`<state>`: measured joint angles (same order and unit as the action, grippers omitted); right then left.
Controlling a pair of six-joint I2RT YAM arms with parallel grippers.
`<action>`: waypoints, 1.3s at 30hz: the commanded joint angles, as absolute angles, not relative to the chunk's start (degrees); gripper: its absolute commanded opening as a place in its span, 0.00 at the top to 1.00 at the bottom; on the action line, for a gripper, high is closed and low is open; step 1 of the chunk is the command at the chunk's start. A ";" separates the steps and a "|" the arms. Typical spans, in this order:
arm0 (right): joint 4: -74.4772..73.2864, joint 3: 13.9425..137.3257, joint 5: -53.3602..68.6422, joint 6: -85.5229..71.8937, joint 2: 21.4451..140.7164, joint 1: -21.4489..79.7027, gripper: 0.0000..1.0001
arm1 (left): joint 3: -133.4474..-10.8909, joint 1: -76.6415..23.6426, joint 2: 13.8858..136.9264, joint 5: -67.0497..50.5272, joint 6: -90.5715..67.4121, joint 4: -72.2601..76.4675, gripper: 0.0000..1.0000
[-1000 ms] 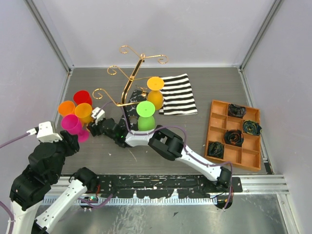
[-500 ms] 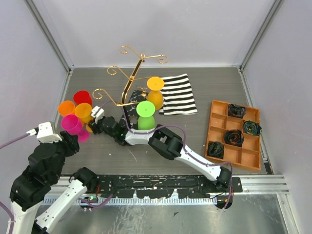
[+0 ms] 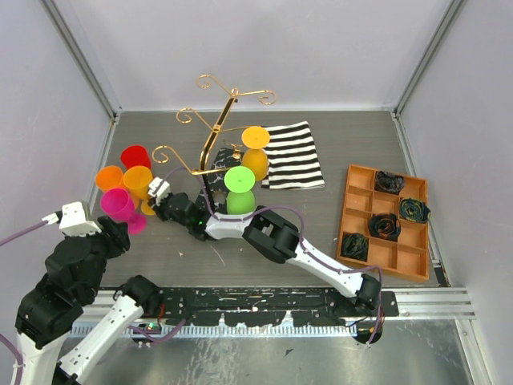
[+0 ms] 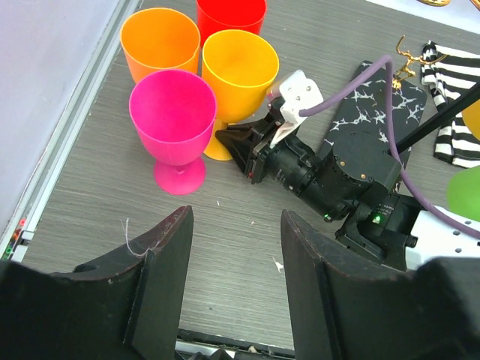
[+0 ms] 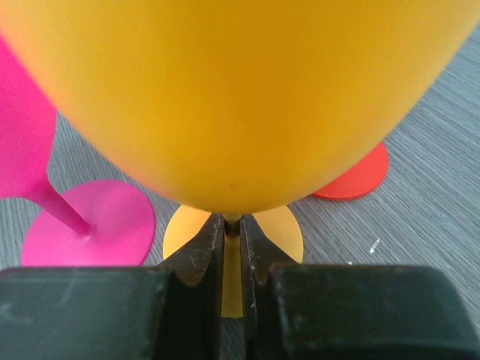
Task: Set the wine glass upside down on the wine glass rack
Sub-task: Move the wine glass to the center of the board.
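Note:
A yellow-orange wine glass (image 3: 138,182) (image 4: 240,64) stands upright in a cluster of glasses at the left. My right gripper (image 3: 154,205) (image 4: 225,142) (image 5: 232,229) is shut on its thin stem just under the bowl (image 5: 240,97), with the foot on the table. The gold wire wine glass rack (image 3: 215,136) rises from its black marbled base (image 4: 382,112) behind my right arm. A green glass (image 3: 239,188) and an orange glass (image 3: 255,152) are at the rack, foot up. My left gripper (image 4: 236,217) hovers open and empty over bare table near the pink glass (image 4: 172,112).
Pink (image 3: 119,204), orange (image 3: 108,176) and red (image 3: 135,156) glasses crowd close around the held one. A striped cloth (image 3: 292,156) lies right of the rack. An orange compartment tray (image 3: 385,220) sits at the far right. The wall rail runs just left of the glasses.
My right gripper's jaws have closed on the yellow-orange glass's stem after edging in toward it. The left arm has not moved.

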<state>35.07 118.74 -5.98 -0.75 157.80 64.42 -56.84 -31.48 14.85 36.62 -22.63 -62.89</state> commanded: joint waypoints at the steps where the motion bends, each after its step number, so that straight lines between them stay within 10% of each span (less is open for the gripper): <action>1: 40.13 119.30 -5.54 0.44 156.37 64.33 0.88 | -56.12 -31.25 13.85 37.43 -23.12 -60.79 0.43; 39: 63.11 63.32 -17.95 -0.62 125.10 74.15 0.94 | -55.73 -31.25 12.60 37.59 -23.29 -60.58 0.42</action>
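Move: Your right fingers are already shut on the yellow glass's stem, close above the table. The open middle of the table in front of the rack lies some 37 cm to their right and 12 cm back. The pink glass stands about 5 cm back and 4 cm left, the orange one 2 cm ahead and 8 cm left, the red one 8 cm ahead and 1 cm right; the rack's base is 24 cm right, 9 cm ahead. From the left hand, that table middle lies about 37 cm right, 6 cm ahead and 25 cm below. Keep the right fingers pinched on the yellow glass's stem and draw the glass out of the cluster, easing off to the right first, then gathering pace diagonally back and right towards the open middle of the table, some 15 cm in all. Travel level, hardly rising, and hold the wrist's attitude almost unchanged. ##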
